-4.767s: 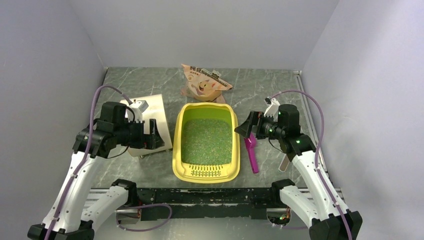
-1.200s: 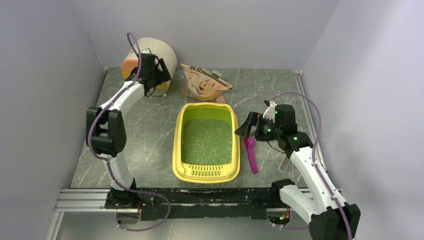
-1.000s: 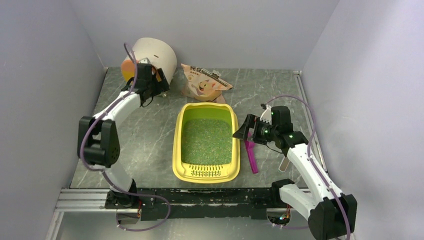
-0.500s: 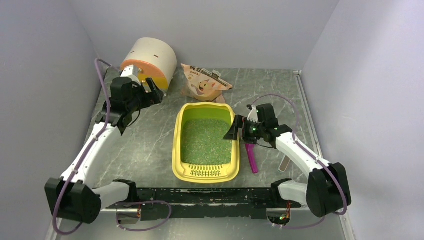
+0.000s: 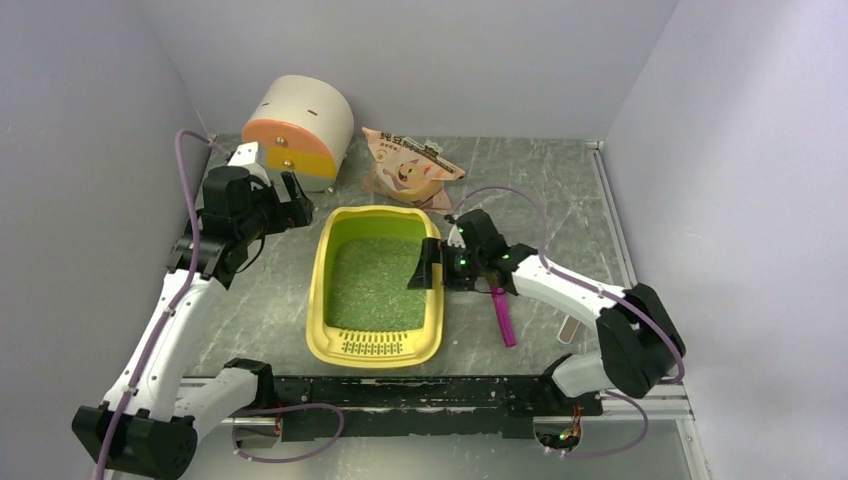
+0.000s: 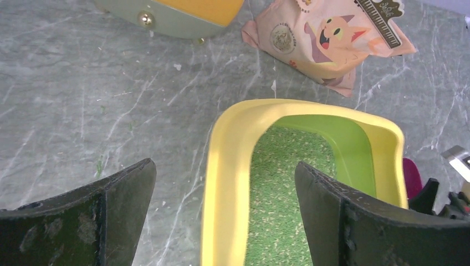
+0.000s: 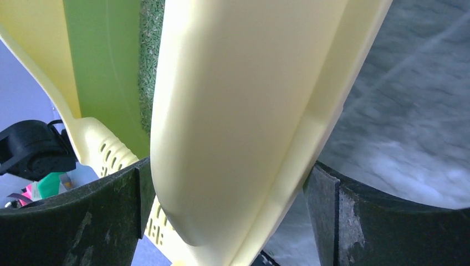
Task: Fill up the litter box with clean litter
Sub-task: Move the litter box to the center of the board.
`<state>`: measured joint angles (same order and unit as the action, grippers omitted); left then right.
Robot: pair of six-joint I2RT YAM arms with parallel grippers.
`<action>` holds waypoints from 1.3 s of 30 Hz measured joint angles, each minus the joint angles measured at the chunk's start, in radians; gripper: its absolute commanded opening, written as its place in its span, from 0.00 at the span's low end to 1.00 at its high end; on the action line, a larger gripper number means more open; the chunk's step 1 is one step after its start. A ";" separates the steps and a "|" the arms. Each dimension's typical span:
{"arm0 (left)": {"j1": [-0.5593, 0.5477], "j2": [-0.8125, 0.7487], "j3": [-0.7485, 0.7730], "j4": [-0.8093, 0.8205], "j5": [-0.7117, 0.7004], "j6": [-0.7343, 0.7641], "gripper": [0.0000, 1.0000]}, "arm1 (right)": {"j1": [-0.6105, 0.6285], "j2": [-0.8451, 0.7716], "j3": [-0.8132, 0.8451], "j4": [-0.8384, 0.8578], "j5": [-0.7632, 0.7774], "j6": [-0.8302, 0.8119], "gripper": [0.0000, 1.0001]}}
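The yellow litter box [image 5: 318,292] lies mid-table, slotted grille toward the arms, with green clean litter [image 5: 376,285] covering its floor. My right gripper [image 5: 429,267] is open and straddles the box's right rim. In the right wrist view that rim [image 7: 238,83] fills the gap between my fingers [image 7: 228,167], and litter [image 7: 148,66] shows beyond it. My left gripper [image 5: 288,208] hangs open over the table by the box's far left corner. Seen from the left wrist, the left gripper [image 6: 224,165] has the box's rim [image 6: 233,133] and litter [image 6: 288,188] below it and holds nothing.
A white cylinder with an orange end [image 5: 298,125] lies at the back left. The pink-beige printed bag [image 5: 408,165] sits behind the box. A magenta scoop [image 5: 503,318] lies right of the box, with a pale flat stick [image 5: 568,328] beyond it. Walls close three sides.
My right gripper moved left onto the box's right rim, and the box has slid left with it. The left arm drew back from the cylinder toward the box.
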<state>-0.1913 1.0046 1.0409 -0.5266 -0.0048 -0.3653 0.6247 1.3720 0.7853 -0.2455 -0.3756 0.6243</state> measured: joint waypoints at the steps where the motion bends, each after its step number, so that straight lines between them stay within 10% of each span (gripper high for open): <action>1: 0.000 -0.009 0.007 -0.012 -0.009 0.003 0.99 | 0.019 0.020 0.012 0.014 0.007 0.011 1.00; 14: 0.000 -0.064 0.065 -0.115 -0.018 0.029 0.99 | 0.218 0.311 0.240 0.127 0.093 0.163 1.00; 28: 0.000 0.000 0.065 -0.108 0.215 0.039 0.99 | 0.212 0.088 0.303 -0.084 0.394 0.000 1.00; 39: 0.000 0.079 0.109 -0.121 0.246 0.040 0.99 | -0.263 -0.072 0.303 0.012 0.414 -0.155 1.00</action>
<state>-0.1913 1.0840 1.1500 -0.6472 0.2413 -0.3248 0.3618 1.2995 1.0882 -0.2337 0.0380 0.4694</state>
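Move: The right hand's open fingers straddle the litter box's right rim; the box's middle lies about 13 cm to this hand's left, 5 cm back and a little below. The purple scoop lies roughly 17 cm to the hand's right, 6 cm back and 10 cm down, and the litter bag some 25 cm ahead, 4 cm left and 5 cm down. From the left hand the box's middle is about 13 cm right, 12 cm back and 20 cm below. Still straddling the right rim with fingers wide open, the right hand keeps pushing the litter box left for about 11 cm, then comes free of the rim and swings right, up and forward, ending right of the bag, tipping up and turning clockwise. The left hand, open and empty, first rises and draws back slightly, then eases some 4 cm right and down again, turning clockwise. ##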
